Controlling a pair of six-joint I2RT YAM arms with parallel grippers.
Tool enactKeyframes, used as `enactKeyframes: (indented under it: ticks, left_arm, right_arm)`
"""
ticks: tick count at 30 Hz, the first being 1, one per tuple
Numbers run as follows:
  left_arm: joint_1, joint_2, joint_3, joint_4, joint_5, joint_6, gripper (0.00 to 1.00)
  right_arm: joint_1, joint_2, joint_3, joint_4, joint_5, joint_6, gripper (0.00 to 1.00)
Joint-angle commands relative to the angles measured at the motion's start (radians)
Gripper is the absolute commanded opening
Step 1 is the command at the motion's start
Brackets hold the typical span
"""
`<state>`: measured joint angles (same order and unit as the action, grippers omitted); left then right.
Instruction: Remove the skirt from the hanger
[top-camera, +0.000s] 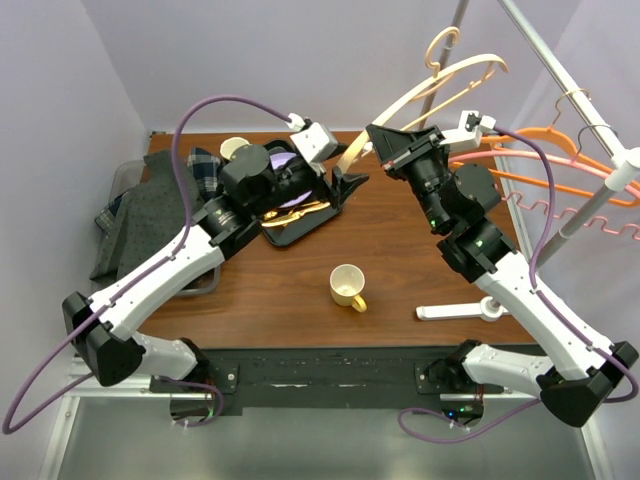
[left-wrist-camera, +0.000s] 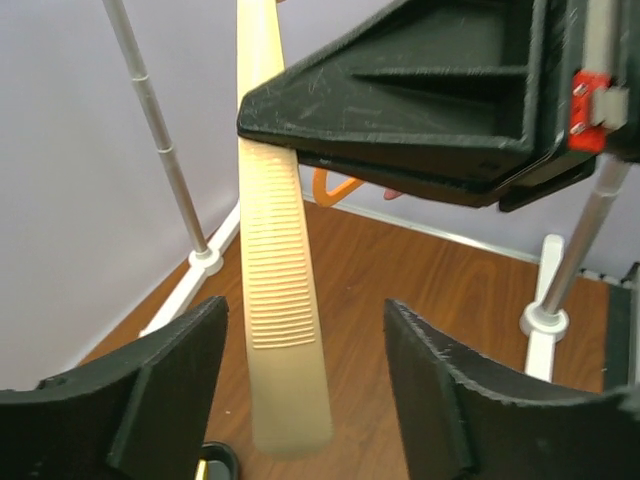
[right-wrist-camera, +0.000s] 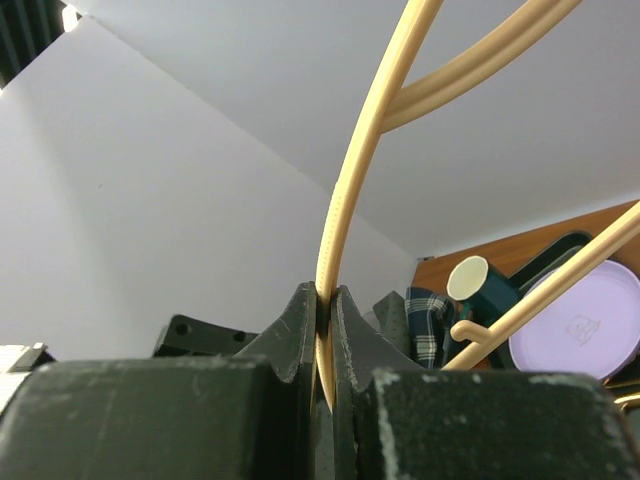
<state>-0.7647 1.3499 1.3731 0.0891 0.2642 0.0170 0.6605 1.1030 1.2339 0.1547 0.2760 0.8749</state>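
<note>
My right gripper (top-camera: 383, 137) (right-wrist-camera: 325, 295) is shut on one arm of the cream plastic hanger (top-camera: 440, 85) (right-wrist-camera: 350, 180) and holds it up above the table's far side. The hanger's ribbed lower end (left-wrist-camera: 280, 280) hangs between the fingers of my open left gripper (top-camera: 350, 183) (left-wrist-camera: 305, 310), touching neither finger. The hanger is bare. The skirt (top-camera: 145, 210), a dark grey dotted cloth, lies heaped at the table's left edge, apart from the hanger and both grippers.
A plaid cloth (top-camera: 205, 165) lies beside the skirt. A black tray (top-camera: 285, 238) with a purple plate and gold cutlery sits under my left wrist. A cream mug (top-camera: 347, 285) stands mid-table. The rack (top-camera: 560, 80) at right carries orange and pink hangers (top-camera: 540, 165).
</note>
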Motion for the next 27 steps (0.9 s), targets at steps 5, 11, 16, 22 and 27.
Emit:
enactKeyframes:
  ticks: [5,11,16,22,27]
  left_arm:
    - [-0.008,0.035,0.037,0.124,-0.003,0.024,0.21]
    - [-0.01,0.032,0.021,0.181,-0.037,-0.008,0.0]
    - [-0.008,0.023,0.003,0.219,-0.052,-0.009,0.0]
    - [-0.008,0.023,-0.016,0.273,-0.066,-0.058,0.0]
    - [-0.008,0.045,-0.003,0.299,-0.057,-0.071,0.0]
  right_arm:
    - [0.002,-0.068,-0.005,0.089,0.034,0.01,0.0]
    - [0.002,-0.129,-0.08,0.105,0.058,-0.001,0.0]
    - [0.004,-0.152,-0.082,0.088,0.057,-0.019,0.24]
    - [0.002,-0.178,-0.083,0.071,0.058,-0.05,0.41]
    - [0.004,-0.192,-0.085,0.071,0.062,-0.073,0.36]
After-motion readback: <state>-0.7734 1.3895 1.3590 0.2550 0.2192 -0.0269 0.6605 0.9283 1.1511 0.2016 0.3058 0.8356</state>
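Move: Almost between the left hand's open fingers stands the cream hanger's lower end, about 1 cm ahead and 2 cm to the right, level with them. The right fingers still pinch the hanger higher up; from them the end lies some 6 cm below, 4 cm to the left and 1 cm back. From the left hand, the black tray is about 18 cm ahead, 15 cm left, and the yellow mug 4 cm back, 1 cm left, both nearly 40 cm down. Closing on the hanger's lower end straight away, the left hand grips it and keeps hold, rising only 1 to 2 cm. The right hand backs off to the rear and its right, rising slightly, about 6 cm in all; it keeps its pinch for the first half, then opens, lets go and clears the hanger, away from the left hand. ##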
